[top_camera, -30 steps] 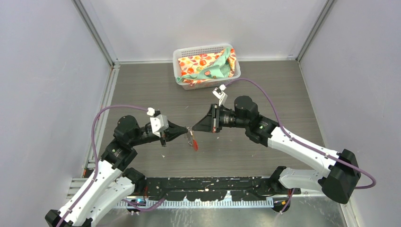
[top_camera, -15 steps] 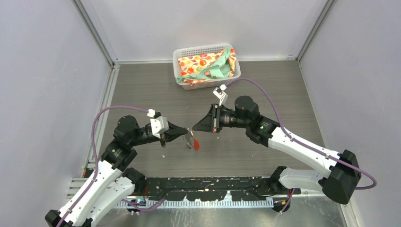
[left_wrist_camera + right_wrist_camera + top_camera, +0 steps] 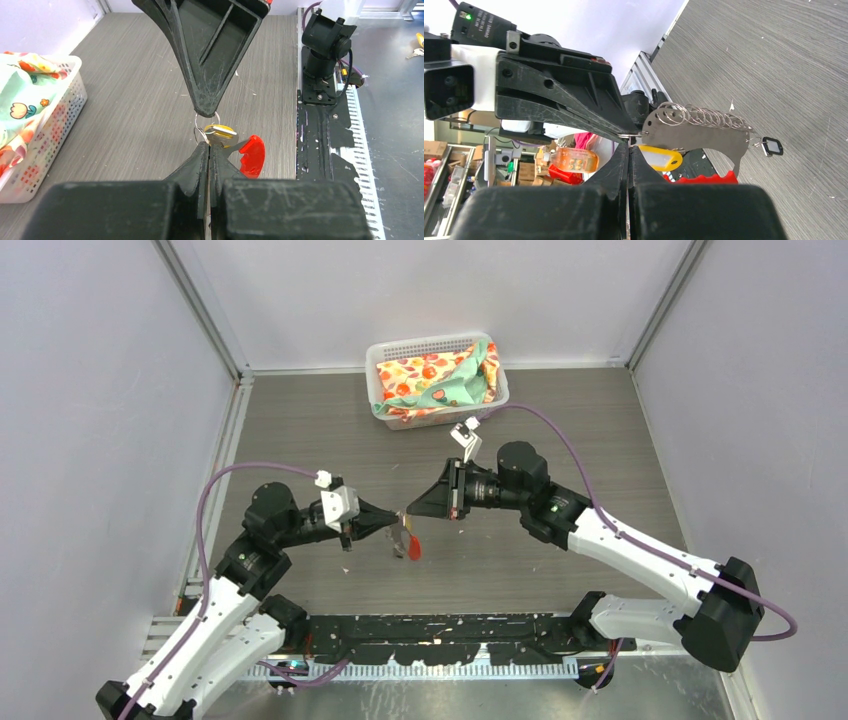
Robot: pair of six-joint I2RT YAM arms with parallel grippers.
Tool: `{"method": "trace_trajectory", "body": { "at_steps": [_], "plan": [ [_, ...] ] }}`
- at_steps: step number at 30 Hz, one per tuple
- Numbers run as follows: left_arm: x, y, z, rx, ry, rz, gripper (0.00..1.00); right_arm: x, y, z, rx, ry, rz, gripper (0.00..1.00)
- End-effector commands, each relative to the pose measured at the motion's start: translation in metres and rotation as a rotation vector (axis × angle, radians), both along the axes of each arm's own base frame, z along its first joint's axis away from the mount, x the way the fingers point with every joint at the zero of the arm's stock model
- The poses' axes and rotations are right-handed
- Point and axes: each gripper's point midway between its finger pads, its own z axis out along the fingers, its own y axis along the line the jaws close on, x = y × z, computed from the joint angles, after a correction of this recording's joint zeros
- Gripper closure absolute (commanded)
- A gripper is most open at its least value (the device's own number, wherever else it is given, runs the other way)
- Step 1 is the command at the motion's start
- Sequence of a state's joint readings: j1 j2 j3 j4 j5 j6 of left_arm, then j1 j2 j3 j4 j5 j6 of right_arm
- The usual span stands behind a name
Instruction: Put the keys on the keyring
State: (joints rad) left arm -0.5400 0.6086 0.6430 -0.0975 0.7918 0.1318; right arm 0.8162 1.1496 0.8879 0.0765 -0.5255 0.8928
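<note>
Both grippers meet tip to tip above the middle of the floor. My left gripper point(image 3: 394, 524) point(image 3: 208, 146) is shut on one end of the keyring point(image 3: 704, 135), a curved grey metal plate with several small loops along its edge. A red tag point(image 3: 252, 155) point(image 3: 413, 547) hangs below it. My right gripper point(image 3: 408, 511) point(image 3: 629, 148) is shut on a small silver ring point(image 3: 206, 121). The yellow key point(image 3: 659, 157) hangs right beside that ring, against the plate. The black-headed key point(image 3: 772, 146) dangles from a loop at the plate's far end.
A white basket point(image 3: 385, 348) holding a flowered cloth point(image 3: 436, 379) stands at the back of the grey floor. Metal rails run along the left wall point(image 3: 215, 455). The arms' black base bar point(image 3: 440, 630) lies along the near edge.
My left gripper has barely moved. The keyring has twisted, so the red tag looks shorter and rounder from above. Both grippers stay shut.
</note>
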Motion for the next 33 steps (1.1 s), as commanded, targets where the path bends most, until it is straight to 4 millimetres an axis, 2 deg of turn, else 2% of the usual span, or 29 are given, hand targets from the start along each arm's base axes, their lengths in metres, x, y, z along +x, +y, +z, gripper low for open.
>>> {"method": "trace_trajectory", "body": {
  "at_steps": [1, 8, 12, 17, 25, 29, 33],
  "plan": [
    [-0.005, -0.002, 0.004, -0.004, -0.023, -0.041, 1.00, 0.000, -0.001, 0.048, 0.099, -0.100, -0.002, 0.99],
    [-0.003, -0.002, 0.005, -0.003, -0.033, -0.034, 1.00, -0.004, 0.001, 0.052, 0.115, -0.096, 0.021, 0.99],
    [-0.002, 0.000, 0.017, 0.001, -0.127, -0.037, 1.00, -0.008, -0.010, 0.055, 0.090, -0.125, 0.008, 0.99],
    [-0.025, 0.002, 0.046, 0.051, -0.373, -0.181, 1.00, -0.026, -0.045, 0.064, 0.003, -0.229, -0.008, 0.99],
    [-0.057, 0.007, 0.105, 0.040, -0.592, -0.326, 1.00, -0.059, -0.089, 0.082, -0.014, -0.334, -0.021, 0.99],
    [-0.074, 0.008, 0.137, -0.002, -0.696, -0.400, 1.00, -0.065, -0.097, 0.083, -0.006, -0.362, -0.026, 0.99],
    [-0.088, 0.009, 0.163, -0.059, -0.719, -0.443, 1.00, -0.066, -0.095, 0.084, 0.006, -0.361, -0.012, 0.99]
  ]
}}
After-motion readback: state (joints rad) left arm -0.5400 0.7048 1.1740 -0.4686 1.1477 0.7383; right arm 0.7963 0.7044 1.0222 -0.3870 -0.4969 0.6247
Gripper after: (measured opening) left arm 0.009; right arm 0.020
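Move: My hands almost meet. The yellow key tag hangs from the ring in my right fingers: from my left hand it is level ahead, about 2 cm right and 3 cm below. The red handle of the keyring I hold hangs some 4 cm back, 3 cm right and 7 cm down. From my right hand, the keyring's end ring in my left fingertips lies about 2 cm left and 1 cm back, roughly level; the yellow tag hangs about 1 cm back, straight below by 3 cm. Both my grippers stay shut on what they hold. I first ease my right hand up about 1.5 cm, then pull it away from the keyring to the right, up and back, about 15 cm in all. At about the same time my left hand swings the keyring up some 14 cm and back 7 cm, rolling strongly so its front side rises and turning about 20 degrees clockwise. ##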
